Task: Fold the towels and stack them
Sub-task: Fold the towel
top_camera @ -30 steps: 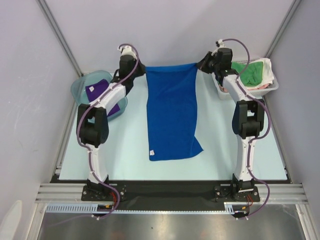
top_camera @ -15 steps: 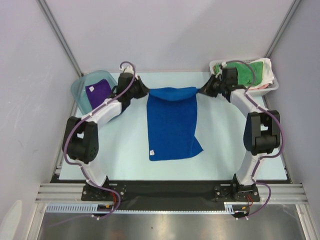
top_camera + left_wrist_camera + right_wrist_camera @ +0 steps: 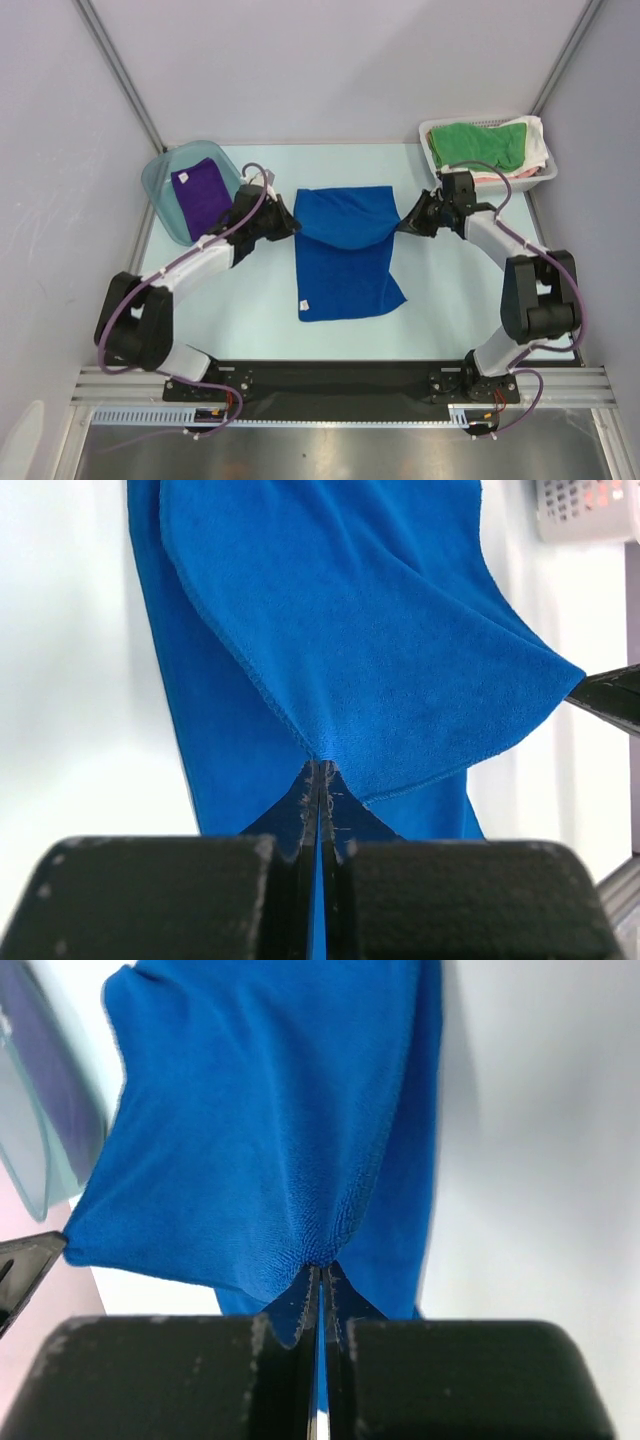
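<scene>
The royal blue towel (image 3: 345,250) lies lengthwise mid-table, its far end lifted and carried back over the rest as a sagging flap. A small white tag (image 3: 302,303) shows near its front left corner. My left gripper (image 3: 293,226) is shut on the flap's left corner, and the pinch shows in the left wrist view (image 3: 321,765). My right gripper (image 3: 402,222) is shut on the right corner, its pinch seen from the right wrist (image 3: 320,1268). The dark purple towel (image 3: 202,188) sits in a clear bin. The green towel (image 3: 480,143) lies in a white basket.
The clear bluish bin (image 3: 165,180) stands at the back left. A white basket (image 3: 536,172) at the back right holds the green towel over white cloth (image 3: 539,140) and a pinkish item. Grey walls close in the table on three sides.
Both grippers have drawn the blue towel's far edge toward the near side and lower, folding it over the lower part. Both arms have bent and drawn back lower over the table.
</scene>
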Controlling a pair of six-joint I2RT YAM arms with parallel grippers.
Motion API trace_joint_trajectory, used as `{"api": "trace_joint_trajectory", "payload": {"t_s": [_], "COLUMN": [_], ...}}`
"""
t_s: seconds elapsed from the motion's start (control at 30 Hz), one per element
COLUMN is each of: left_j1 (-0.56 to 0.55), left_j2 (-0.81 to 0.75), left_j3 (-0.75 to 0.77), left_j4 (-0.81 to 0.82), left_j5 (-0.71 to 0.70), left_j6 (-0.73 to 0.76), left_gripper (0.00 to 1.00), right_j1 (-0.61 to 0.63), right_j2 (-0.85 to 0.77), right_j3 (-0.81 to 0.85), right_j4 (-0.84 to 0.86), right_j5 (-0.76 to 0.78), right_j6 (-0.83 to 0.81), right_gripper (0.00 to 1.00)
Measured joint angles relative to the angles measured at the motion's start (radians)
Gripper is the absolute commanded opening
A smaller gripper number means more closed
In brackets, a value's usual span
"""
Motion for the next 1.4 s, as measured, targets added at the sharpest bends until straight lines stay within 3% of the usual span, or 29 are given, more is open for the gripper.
{"api": "trace_joint_trajectory", "payload": {"t_s": [0.23,0.77,1.4], "left_j1": [-0.012,-0.089,-0.164], "left_j2": [-0.145,-0.354,-0.496], "left_j3": [-0.103,-0.359,-0.438], "left_j4": [-0.026,-0.037,-0.08], "left_j5": [0.0,0.017,0.007], "left_j6": [-0.02,-0.082,-0.138], "left_gripper": [0.0,0.0,0.0], "right_j1": [0.018,0.015,0.017], "right_j2": [-0.13,-0.268,-0.358], "right_j3": [-0.09,-0.224,-0.322], "right_j4": [-0.033,-0.103,-0.12], "right_j5": [0.012,0.03,0.03], "right_j6": [-0.013,-0.042,-0.045], "right_gripper": [0.0,0.0,0.0]}}
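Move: Some 22 cm back from the left hand, straight behind and 11 cm below, lies the blue towel's near left corner; its white label sits 4 cm farther out than that corner and a centimetre to the right. The middle of the far bend is 13 cm ahead of this hand and 12 cm to its right. The near right corner is about 17 cm back from the right hand, 2 cm to its right and 9 cm down. Drawing the pinched towel edge back over the lower layer towards the near edge, both hands come towards the robot with fingers still shut: the left about 15 cm, also sinking some 3 cm overall, the right only about 10 cm, quick at first and then slowing. The wrists hardly turn, and the edge stays held above the table between them. ##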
